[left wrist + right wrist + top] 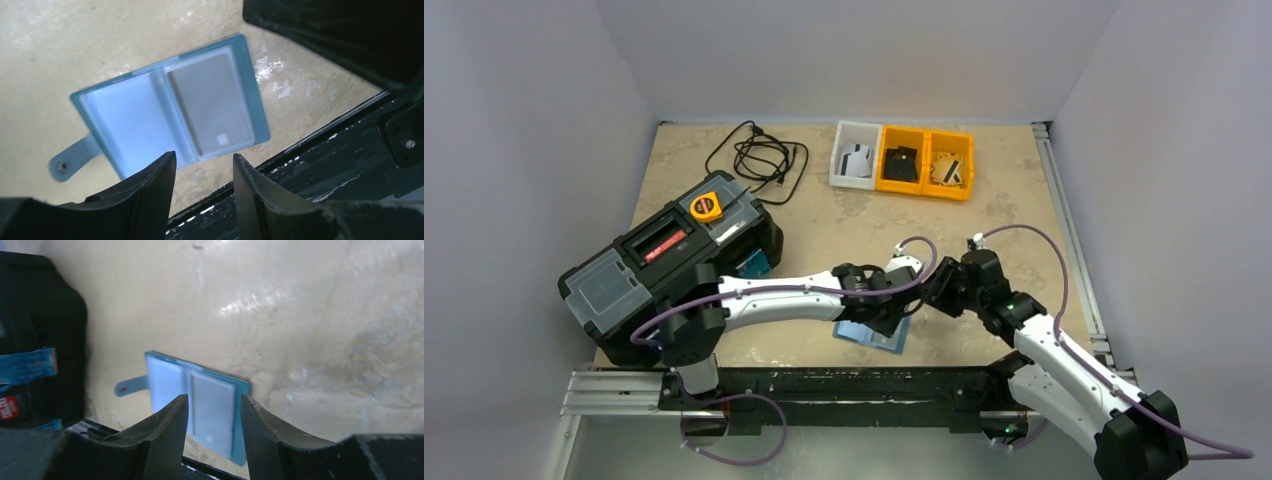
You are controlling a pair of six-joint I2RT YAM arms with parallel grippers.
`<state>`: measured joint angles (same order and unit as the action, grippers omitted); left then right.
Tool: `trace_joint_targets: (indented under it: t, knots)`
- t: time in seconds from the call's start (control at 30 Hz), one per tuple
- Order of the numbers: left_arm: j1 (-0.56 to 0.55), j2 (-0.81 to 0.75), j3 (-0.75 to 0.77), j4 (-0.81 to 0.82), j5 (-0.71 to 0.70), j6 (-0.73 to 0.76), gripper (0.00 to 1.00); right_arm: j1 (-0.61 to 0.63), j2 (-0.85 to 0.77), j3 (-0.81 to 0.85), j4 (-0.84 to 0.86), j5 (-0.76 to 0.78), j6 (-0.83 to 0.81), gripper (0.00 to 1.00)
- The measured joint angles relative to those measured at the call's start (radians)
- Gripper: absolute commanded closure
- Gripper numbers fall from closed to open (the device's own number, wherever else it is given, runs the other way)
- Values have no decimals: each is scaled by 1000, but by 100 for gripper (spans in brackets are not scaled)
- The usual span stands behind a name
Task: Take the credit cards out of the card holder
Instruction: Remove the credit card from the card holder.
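The card holder (125,117) lies open and flat on the table near the front edge, light blue inside with a teal rim and a snap strap (69,160). One grey-white credit card (210,102) sits in its right clear pocket; the left pocket looks empty. In the top view the card holder (869,336) shows partly under the left arm. My left gripper (204,157) hovers above its near edge, open, with nothing between the fingers. My right gripper (214,400) is open above the card holder (165,380), over the credit card (212,410). Both grippers (889,308) (936,288) meet over it.
A large black toolbox (669,260) stands at the left. At the back stand a white bin (856,155) and two yellow bins (902,160) (949,165), each with a card inside. A black cable (759,155) is coiled at the back. A black rail (320,150) runs along the table's front edge.
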<state>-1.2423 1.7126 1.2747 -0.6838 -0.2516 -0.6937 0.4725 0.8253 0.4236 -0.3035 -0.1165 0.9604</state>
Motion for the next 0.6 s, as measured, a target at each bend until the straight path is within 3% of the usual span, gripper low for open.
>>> trace_joint_targets:
  t: [0.27,0.6]
  knots:
    - [-40,172,121,-28,13,56,52,-8,-43,-65,-95,3,11,56]
    - [-50,268,159,-66,8,63,52,-10,-76,-88,-146,32,26,56]
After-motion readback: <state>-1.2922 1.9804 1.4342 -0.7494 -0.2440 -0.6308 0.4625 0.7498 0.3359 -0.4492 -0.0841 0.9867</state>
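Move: The credit card in the card holder's right-hand pocket lies about 8 cm below the open left fingers, some 2 cm ahead and 2 cm to the right. The holder's left pocket is about 4 cm ahead and 4 cm left of that hand at the same level, and its strap some 9 cm left and 4 cm ahead. From the right hand, the card is roughly 8 cm to the left, 4 cm back and 8 cm below. Lower the left gripper about 5.5 cm towards the near part of the holder's right pocket, easing some 2 cm to the right early on and slightly back. Roll the wrist about 10 degrees so the fingers hang steeper, and keep them open just above the card. Meanwhile, sink the open right hand about 4 cm, drawing it back and a little to the right, beside the holder. ##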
